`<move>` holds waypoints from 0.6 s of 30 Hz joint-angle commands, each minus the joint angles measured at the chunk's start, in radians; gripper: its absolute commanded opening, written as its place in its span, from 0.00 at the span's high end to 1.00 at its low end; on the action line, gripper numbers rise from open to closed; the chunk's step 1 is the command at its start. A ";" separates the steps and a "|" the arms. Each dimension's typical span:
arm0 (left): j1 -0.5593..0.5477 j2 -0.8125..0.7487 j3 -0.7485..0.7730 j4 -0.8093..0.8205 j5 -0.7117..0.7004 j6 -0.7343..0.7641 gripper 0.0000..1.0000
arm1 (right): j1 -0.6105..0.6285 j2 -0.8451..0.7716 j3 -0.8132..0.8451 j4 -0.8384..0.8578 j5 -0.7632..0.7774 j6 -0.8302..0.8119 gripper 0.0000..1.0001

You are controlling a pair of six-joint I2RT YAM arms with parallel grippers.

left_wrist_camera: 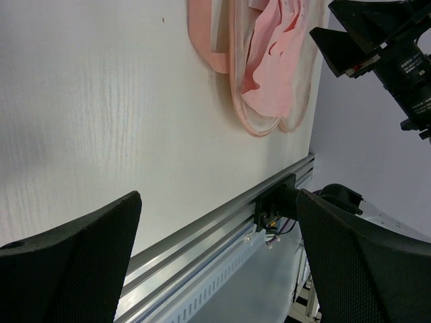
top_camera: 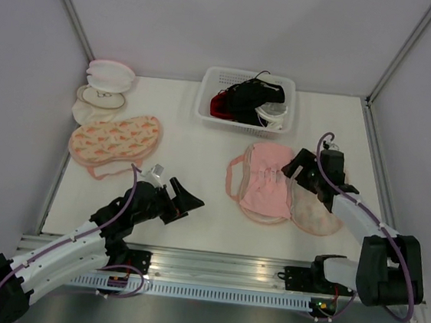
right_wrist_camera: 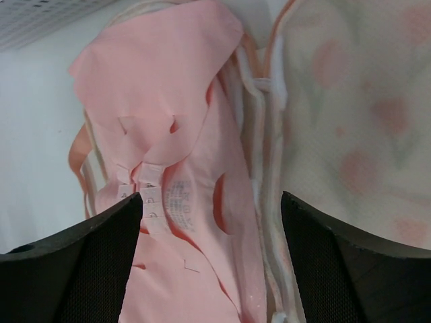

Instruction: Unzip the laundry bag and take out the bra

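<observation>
The laundry bag (top_camera: 314,212) lies unzipped and spread open at the right of the table, white mesh lining (right_wrist_camera: 357,128) up. The pale pink bra (top_camera: 265,184) rests in its left half, filling the right wrist view (right_wrist_camera: 175,128). My right gripper (top_camera: 291,172) hovers open just above the bra and the bag's middle seam, its fingers (right_wrist_camera: 94,262) on either side with nothing pinched between them. My left gripper (top_camera: 187,197) is open and empty above bare table to the left of the bag. In the left wrist view, the bag and bra (left_wrist_camera: 269,74) are ahead of the open fingers (left_wrist_camera: 81,262).
A second carrot-print bag (top_camera: 116,142) lies shut at the left. Two white-and-pink round cases (top_camera: 107,79) sit in the far left corner. A white basket (top_camera: 210,107) holding black, red and white garments stands at the back. The metal rail (left_wrist_camera: 222,222) runs along the near edge.
</observation>
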 commanded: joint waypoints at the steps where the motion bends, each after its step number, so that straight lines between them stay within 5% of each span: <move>1: 0.001 0.001 0.006 0.039 0.017 0.034 0.00 | -0.016 0.040 -0.004 0.161 -0.211 -0.019 0.13; 12: 0.001 -0.003 -0.003 0.046 0.014 0.029 0.01 | -0.021 0.239 -0.005 0.273 -0.299 -0.031 0.28; 18: 0.001 0.003 -0.006 0.047 0.014 0.023 0.01 | -0.021 0.181 -0.037 0.310 -0.359 -0.016 0.88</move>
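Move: The right hand, wide open, has the pink bra in its unzipped bag about 7 cm to its left, 2 cm back and 5 cm below. The bag's opened flap lies some 8 cm to its right and 4 cm back, 6 cm below; the bag strap is about 19 cm left and 2 cm back. The white basket stands about 22 cm ahead and 18 cm left. From the left hand the bra is some 25 cm right, 6 cm ahead and 9 cm lower. The right fingers come to pinch the bra's fabric at its right side: the open hand slides about 4.5 cm left over the bag's edge, sinks about 3.5 cm onto the bra and shuts almost fully late in the way down, with a turn of some 10 to 15 degrees counter-clockwise and a slight roll, its left side rising. ##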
